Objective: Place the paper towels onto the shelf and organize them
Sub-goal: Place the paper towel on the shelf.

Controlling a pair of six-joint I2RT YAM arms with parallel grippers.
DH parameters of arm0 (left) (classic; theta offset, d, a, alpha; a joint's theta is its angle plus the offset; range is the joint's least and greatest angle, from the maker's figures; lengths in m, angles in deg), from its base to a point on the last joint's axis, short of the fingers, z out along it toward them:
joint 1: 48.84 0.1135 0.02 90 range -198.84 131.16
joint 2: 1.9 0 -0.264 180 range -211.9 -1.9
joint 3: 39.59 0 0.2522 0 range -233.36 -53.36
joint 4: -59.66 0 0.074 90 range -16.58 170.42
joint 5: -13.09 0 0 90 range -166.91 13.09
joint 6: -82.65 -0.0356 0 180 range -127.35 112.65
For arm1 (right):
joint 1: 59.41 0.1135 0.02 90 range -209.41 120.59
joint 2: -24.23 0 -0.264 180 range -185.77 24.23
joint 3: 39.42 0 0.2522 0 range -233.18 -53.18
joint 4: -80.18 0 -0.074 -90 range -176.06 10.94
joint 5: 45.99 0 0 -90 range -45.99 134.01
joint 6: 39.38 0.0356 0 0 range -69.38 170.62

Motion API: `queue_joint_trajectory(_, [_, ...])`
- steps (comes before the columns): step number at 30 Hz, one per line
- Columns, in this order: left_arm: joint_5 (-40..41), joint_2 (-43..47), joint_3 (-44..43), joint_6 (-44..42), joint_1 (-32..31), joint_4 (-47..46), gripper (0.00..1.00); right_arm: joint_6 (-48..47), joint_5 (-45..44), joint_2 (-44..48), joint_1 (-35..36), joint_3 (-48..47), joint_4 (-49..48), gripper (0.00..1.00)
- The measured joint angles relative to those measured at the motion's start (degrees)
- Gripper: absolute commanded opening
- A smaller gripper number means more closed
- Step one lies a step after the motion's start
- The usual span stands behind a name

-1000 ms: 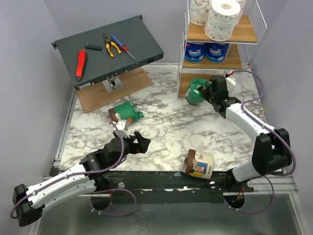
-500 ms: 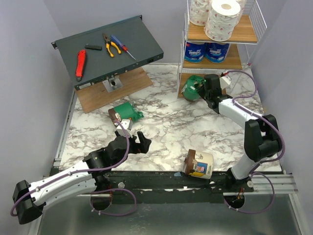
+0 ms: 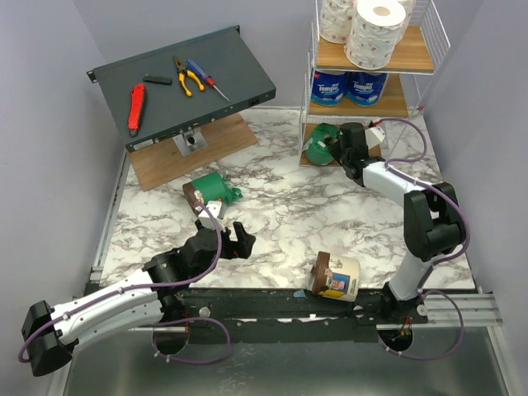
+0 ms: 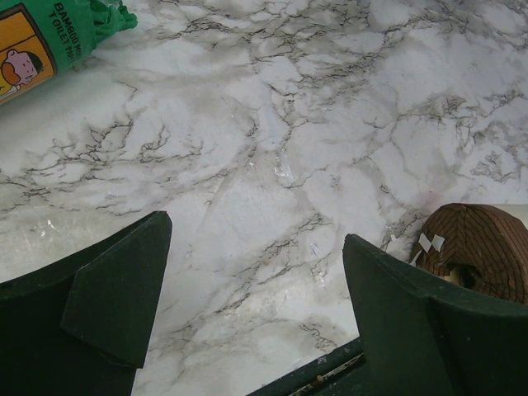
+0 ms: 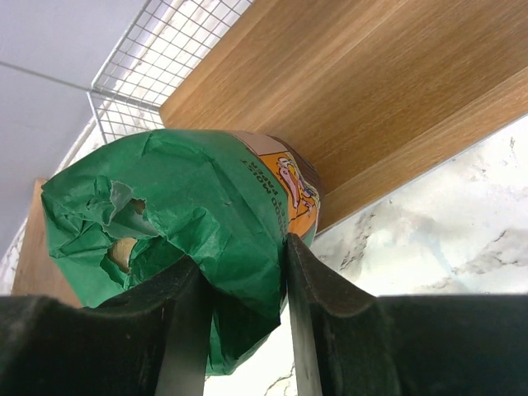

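The shelf [image 3: 369, 59] stands at the back right, with white paper towels [image 3: 371, 31] on its top tier and blue-wrapped ones [image 3: 346, 87] on the middle tier. My right gripper [image 3: 338, 148] is shut on a green-wrapped roll [image 3: 322, 143] at the front of the bottom tier. In the right wrist view the green roll [image 5: 190, 198] is pinched in the right gripper [image 5: 239, 256] below the wooden board [image 5: 371, 91]. My left gripper [image 3: 227, 239] hangs open over the marble, nothing in the left gripper [image 4: 256, 235]. Another green roll [image 3: 210, 190] and a cream-and-brown roll [image 3: 334, 276] lie on the table.
A dark grey slanted panel [image 3: 239, 62] with hand tools [image 3: 136, 107] sits at the back left on a wooden board [image 3: 219, 144]. Purple walls close in left and right. A metal rail [image 3: 272, 301] runs along the near table edge.
The right gripper has carried the green roll a little left and farther back, up to the shelf's bottom tier. The left arm has barely shifted.
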Motion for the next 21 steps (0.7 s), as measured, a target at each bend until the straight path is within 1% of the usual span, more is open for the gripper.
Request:
queue_joint_trajectory(3, [0.0, -0.3, -0.1, -0.1, 0.0, 0.0, 0.89, 0.2, 0.0, -0.8, 0.0, 0.0, -0.5, 0.39])
queue_joint_trajectory(8, [0.0, -1.1, -0.2, -0.2, 0.0, -0.5, 0.89, 0.2, 0.1, -2.0, 0.0, -1.2, -1.2, 0.45])
queue_joint_trajectory(10, [0.0, -1.4, -0.3, -0.2, 0.0, -0.6, 0.89, 0.3, 0.2, -2.5, 0.0, -2.0, -1.5, 0.49])
queue_joint_trajectory(13, [0.0, -1.5, -0.3, -0.2, 0.0, -0.6, 0.89, 0.5, 0.7, -2.8, 0.0, -2.7, -2.0, 0.59])
queue_joint_trajectory(15, [0.0, -1.4, -0.3, -0.2, 0.0, -0.6, 0.89, 0.6, 1.1, -2.8, 0.0, -3.0, -2.3, 0.63])
queue_joint_trajectory(18, [0.0, -1.5, -0.3, -0.2, 0.0, -0.7, 0.89, 0.5, 1.6, -2.8, 0.0, -3.5, -2.0, 0.68])
queue_joint_trajectory(21, [0.0, -1.5, -0.3, -0.2, 0.0, -0.7, 0.89, 0.5, 2.2, -2.8, 0.0, -3.5, -1.3, 0.7])
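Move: The right gripper pinches the green paper towel by its torn wrapper; the roll's middle is roughly 3 cm ahead, 3 cm left and 4 cm below. The bottom shelf's middle lies about 5 cm ahead, 2 cm right and 9 cm down, and the pair of blue Tempo rolls some 5 cm ahead, straight in line and about 18 cm above. From the idle left gripper, the bottom shelf's middle is roughly 35 cm ahead, 26 cm right and 11 cm lower. Ease the right gripper about 2 cm forward and 1 cm left towards the left end of the bottom shelf, dipping half a centimetre first, then lifting roughly 1.5 cm. During the forward push and lift, open the fingers from under half to about two-thirds wide to let go of the green wrapper, keeping the wrist nearly steady. ##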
